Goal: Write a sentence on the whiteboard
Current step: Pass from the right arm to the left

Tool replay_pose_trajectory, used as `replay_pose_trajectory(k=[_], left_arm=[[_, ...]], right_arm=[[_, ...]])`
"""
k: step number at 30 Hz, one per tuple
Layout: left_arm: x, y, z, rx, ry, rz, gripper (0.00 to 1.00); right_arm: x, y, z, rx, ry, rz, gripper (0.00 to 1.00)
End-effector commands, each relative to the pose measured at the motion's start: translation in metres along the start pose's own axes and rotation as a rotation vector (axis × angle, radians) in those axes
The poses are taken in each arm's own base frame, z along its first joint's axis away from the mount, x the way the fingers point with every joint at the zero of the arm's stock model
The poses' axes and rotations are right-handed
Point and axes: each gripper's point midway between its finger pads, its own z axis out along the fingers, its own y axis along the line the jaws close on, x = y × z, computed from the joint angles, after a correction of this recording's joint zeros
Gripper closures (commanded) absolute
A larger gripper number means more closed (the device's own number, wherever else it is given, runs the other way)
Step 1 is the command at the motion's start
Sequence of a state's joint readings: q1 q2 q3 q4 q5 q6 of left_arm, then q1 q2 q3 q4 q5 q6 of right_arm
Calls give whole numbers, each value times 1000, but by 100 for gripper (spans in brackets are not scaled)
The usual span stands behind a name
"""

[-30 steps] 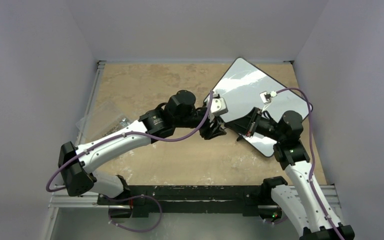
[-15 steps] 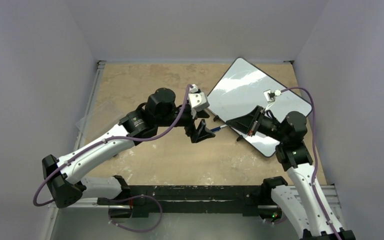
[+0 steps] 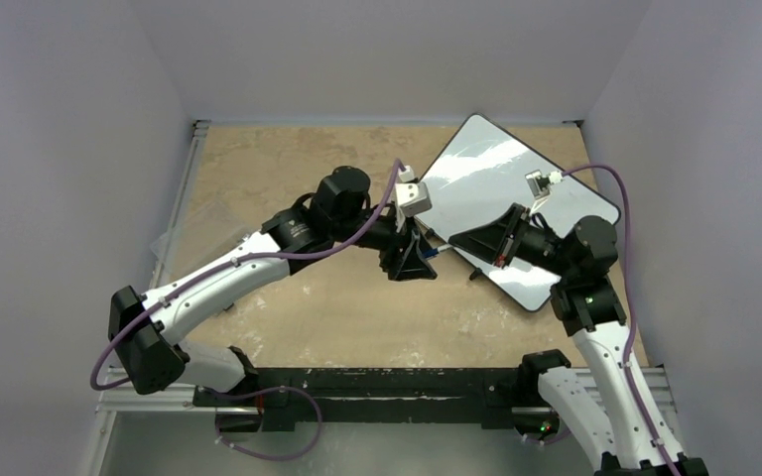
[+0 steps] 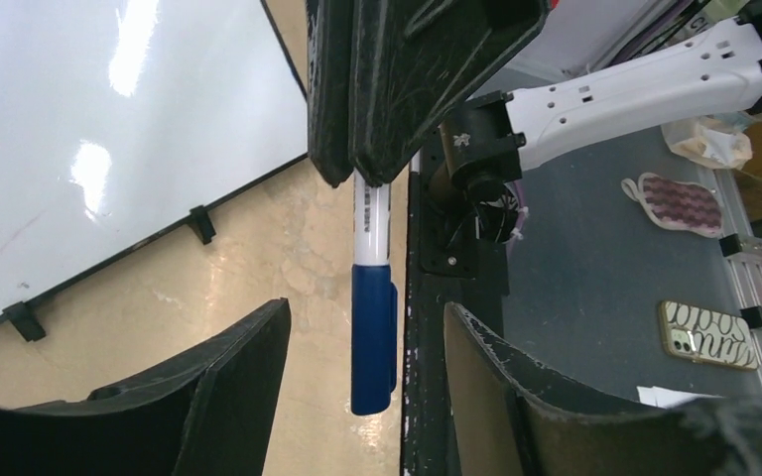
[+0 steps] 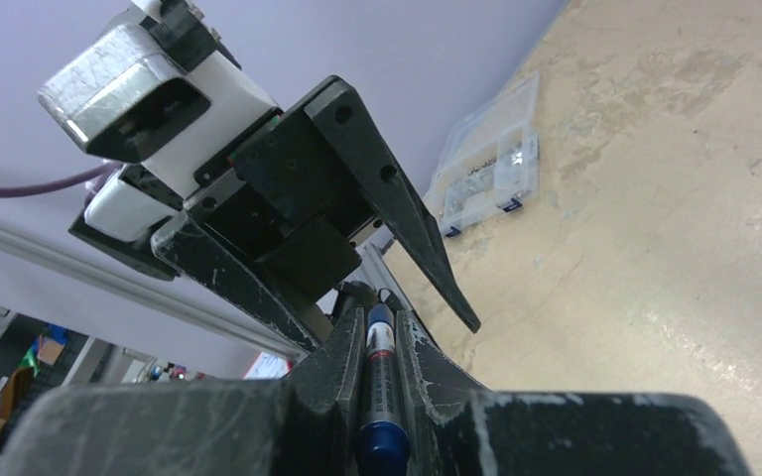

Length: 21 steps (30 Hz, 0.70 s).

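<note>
The whiteboard (image 3: 496,178) lies tilted at the table's back right, glossy white with a black rim, also at the upper left of the left wrist view (image 4: 89,149). Its visible face is blank; the sentence is out of view. My right gripper (image 3: 453,242) is shut on a marker (image 5: 379,377), whose blue cap (image 4: 372,337) points toward the left arm. My left gripper (image 4: 365,307) is open, with its fingers on either side of that cap and not touching it. From above, the left gripper (image 3: 419,260) meets the marker (image 3: 437,252) just in front of the board's near-left edge.
A clear plastic organiser box (image 3: 203,238) with small parts sits at the table's left edge, also in the right wrist view (image 5: 486,169). Grey walls close in three sides. A black rail (image 3: 377,382) runs along the near edge.
The left gripper opened, drew back to the left away from the marker, then came back right so its jaws straddle the cap. The right arm kept its grip and rose slightly.
</note>
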<state>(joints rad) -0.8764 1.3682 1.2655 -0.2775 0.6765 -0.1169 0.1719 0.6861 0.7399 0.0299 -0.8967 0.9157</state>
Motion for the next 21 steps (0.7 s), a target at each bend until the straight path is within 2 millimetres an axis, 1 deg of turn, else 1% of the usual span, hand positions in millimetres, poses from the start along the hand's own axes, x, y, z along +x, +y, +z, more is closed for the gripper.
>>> replay_pose_trajectory(k=[1,5,6,9,10,14,17,21], left_arm=[[-40,-25,-8,118,-83,56,46],[-39,-37,-9,195,-57,58,60],[-39,-37,-8,198,-49,56,67],[-33,-30,-4,175,-23,48,98],[-32,-26,-4,160,-19,44,100],[-28,-14,-2,84,-4,60,100],[-27,3,-3,-48,4,111,100],[-29,30,-7,-298,13,255,100]], right_arm=[[-2,26,-4,-84,18,-85,100],[1,25,-5,-89,30,-95,100],[1,26,-5,-91,32,-96,100],[1,27,-5,-98,32,-103,100],[1,29,-6,-102,31,-106,100],[2,33,-8,-110,31,-107,100],[-1,33,-9,-86,19,-80,100],[-4,18,-8,21,-4,13,100]])
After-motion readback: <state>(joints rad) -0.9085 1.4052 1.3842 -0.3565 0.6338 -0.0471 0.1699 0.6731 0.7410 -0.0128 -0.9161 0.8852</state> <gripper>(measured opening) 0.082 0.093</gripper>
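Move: Level with the left hand or about 1 cm ahead, the marker's middle lies some 4 cm to its right and 3 cm above; its blue cap points at the open left fingers. The right hand holds the other end, the marker's middle about 3 cm to its left and 1 cm ahead, at its height. From the left hand, the right finger pads are some 7 cm right, 1 cm ahead and 3 cm up; the whiteboard's middle is roughly 25 cm ahead, 24 cm right and 29 cm below. Rising about 3 cm and easing back 1 cm, with a slight clockwise turn, the left hand brings its fingers around the marker's blue cap and closes them from over half open, pinching it just past the white barrel. It then sinks about 1 cm and comes forward again with the cap gripped. The right hand keeps its hold on the other end, easing back about 1 cm, then partly forward again. ##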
